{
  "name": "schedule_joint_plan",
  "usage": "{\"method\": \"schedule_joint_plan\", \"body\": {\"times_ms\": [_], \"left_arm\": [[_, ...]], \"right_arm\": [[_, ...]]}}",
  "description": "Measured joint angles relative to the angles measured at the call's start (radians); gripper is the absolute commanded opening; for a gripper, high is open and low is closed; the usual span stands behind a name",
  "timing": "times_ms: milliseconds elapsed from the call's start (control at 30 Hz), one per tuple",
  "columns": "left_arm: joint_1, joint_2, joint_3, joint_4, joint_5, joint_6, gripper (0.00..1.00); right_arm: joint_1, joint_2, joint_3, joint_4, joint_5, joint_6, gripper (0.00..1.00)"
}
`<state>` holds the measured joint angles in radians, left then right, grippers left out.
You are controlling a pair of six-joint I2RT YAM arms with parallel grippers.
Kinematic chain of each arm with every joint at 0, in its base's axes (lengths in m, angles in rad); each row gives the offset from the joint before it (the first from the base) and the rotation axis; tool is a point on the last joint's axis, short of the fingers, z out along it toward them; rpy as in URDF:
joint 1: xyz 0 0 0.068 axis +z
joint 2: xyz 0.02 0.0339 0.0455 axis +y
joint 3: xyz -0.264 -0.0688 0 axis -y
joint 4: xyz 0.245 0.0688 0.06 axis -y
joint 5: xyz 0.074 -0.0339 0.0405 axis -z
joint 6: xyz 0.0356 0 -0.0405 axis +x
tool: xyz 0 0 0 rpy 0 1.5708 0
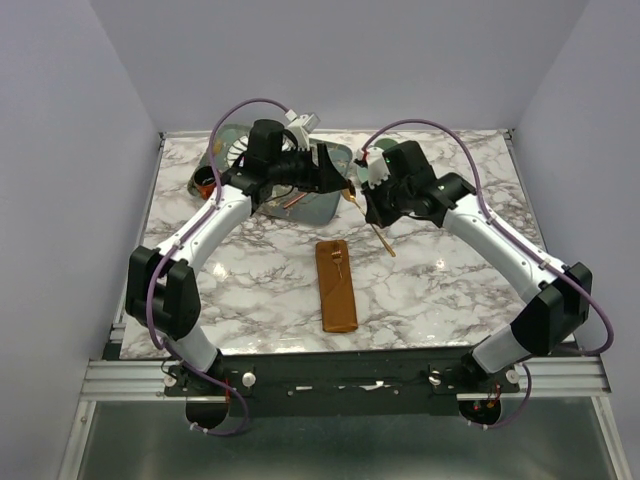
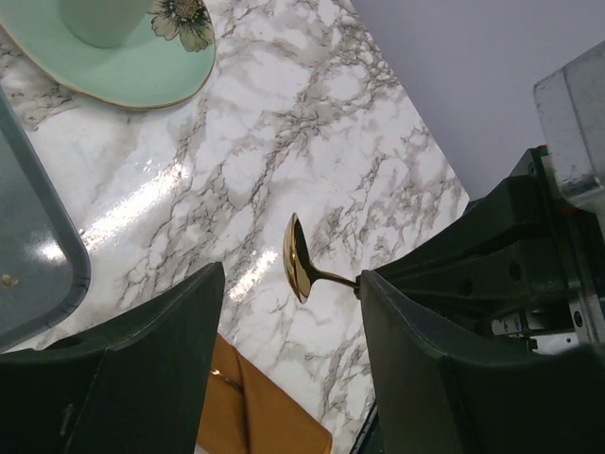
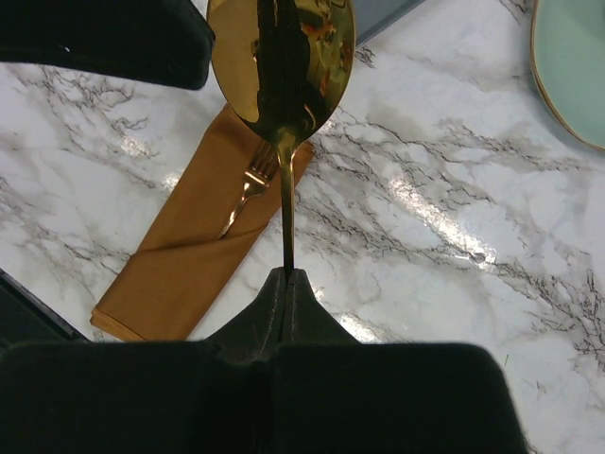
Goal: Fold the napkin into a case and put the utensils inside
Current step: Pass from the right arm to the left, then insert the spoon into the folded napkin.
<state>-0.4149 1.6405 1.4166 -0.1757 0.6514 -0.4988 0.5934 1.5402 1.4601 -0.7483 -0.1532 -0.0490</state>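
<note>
The napkin lies folded into a long rust-orange case (image 1: 336,285) at the table's middle, with a gold fork (image 1: 340,262) tucked into its far end. My right gripper (image 3: 288,279) is shut on the handle of a gold spoon (image 3: 281,66) and holds it above the marble beyond the case (image 3: 189,255), where the fork (image 3: 248,184) shows. My left gripper (image 2: 288,303) is open. The spoon's bowl (image 2: 299,257) hangs just past its fingertips, touching neither finger. In the top view the left gripper (image 1: 343,185) and right gripper (image 1: 372,212) meet at the spoon (image 1: 353,198).
A grey tray (image 1: 322,208) stands at the back left under the left arm, with a copper utensil (image 1: 293,200) in it. To its right is a green plate (image 2: 123,71) carrying a cup (image 2: 104,19). A dark bowl (image 1: 205,182) sits at the far left.
</note>
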Motion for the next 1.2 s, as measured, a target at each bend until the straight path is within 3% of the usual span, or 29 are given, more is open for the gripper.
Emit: {"method": "schedule_joint_plan", "body": {"times_ms": [300,367,433,467,533,567,667,833,933,1200], "left_arm": [[-0.027,0.0,0.0,-0.043,-0.01,-0.002,0.21],[-0.028,0.001,0.0,-0.043,-0.009,-0.004,0.01],[-0.028,0.004,0.0,-0.044,-0.004,-0.008,0.0],[-0.028,0.007,0.0,-0.045,-0.005,-0.003,0.0],[-0.024,0.019,0.0,-0.051,-0.005,0.0,0.0],[-0.021,0.023,0.0,-0.051,-0.003,0.001,0.0],[-0.001,0.026,0.0,-0.051,0.031,0.019,0.0],[0.075,0.02,0.0,-0.068,0.05,0.154,0.0],[0.114,0.005,0.001,-0.119,0.05,0.311,0.0],[0.117,0.003,0.036,-0.227,0.057,0.61,0.0]], "right_arm": [[0.044,-0.042,-0.026,0.015,0.019,-0.005,0.01],[0.053,-0.045,-0.03,0.016,0.019,-0.005,0.01],[0.058,-0.046,-0.035,0.026,0.017,-0.004,0.02],[0.06,-0.046,-0.036,0.028,0.012,-0.004,0.19],[0.06,-0.047,-0.036,0.027,-0.002,-0.005,0.43],[0.058,-0.046,-0.034,0.021,-0.024,-0.005,0.6],[0.028,-0.04,-0.02,-0.006,-0.129,-0.014,0.76],[-0.107,-0.019,-0.001,-0.04,-0.337,-0.027,0.79],[-0.211,0.047,0.023,-0.067,-0.451,-0.038,0.79],[-0.235,0.246,0.039,-0.114,-0.555,-0.08,0.78]]}}
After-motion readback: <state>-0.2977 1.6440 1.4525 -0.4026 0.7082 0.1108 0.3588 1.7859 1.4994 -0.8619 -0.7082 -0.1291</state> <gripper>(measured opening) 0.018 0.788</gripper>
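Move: The spoon's bowl is already between the left gripper's open fingers, about 2 cm to the right of its hand point and 2 cm below, level fore and aft. From the right hand, which grips the handle, the bowl is some 4 cm ahead, 4 cm left and 4 cm up. The fork lies roughly 9 cm back from the left hand and 1 cm left, the napkin case 14 cm back and 1 cm left, both about 22 cm below. Ease the left gripper back about a centimetre and shut it on the spoon at the bowl while the right keeps its hold, drifting some 2 cm back. Then open the right fingers to free the handle and swing them forward and right, then down about 6 cm, turning the wrist some 30 degrees. Carry the spoon left about 7 cm and slightly forward, rolling the left wrist. ##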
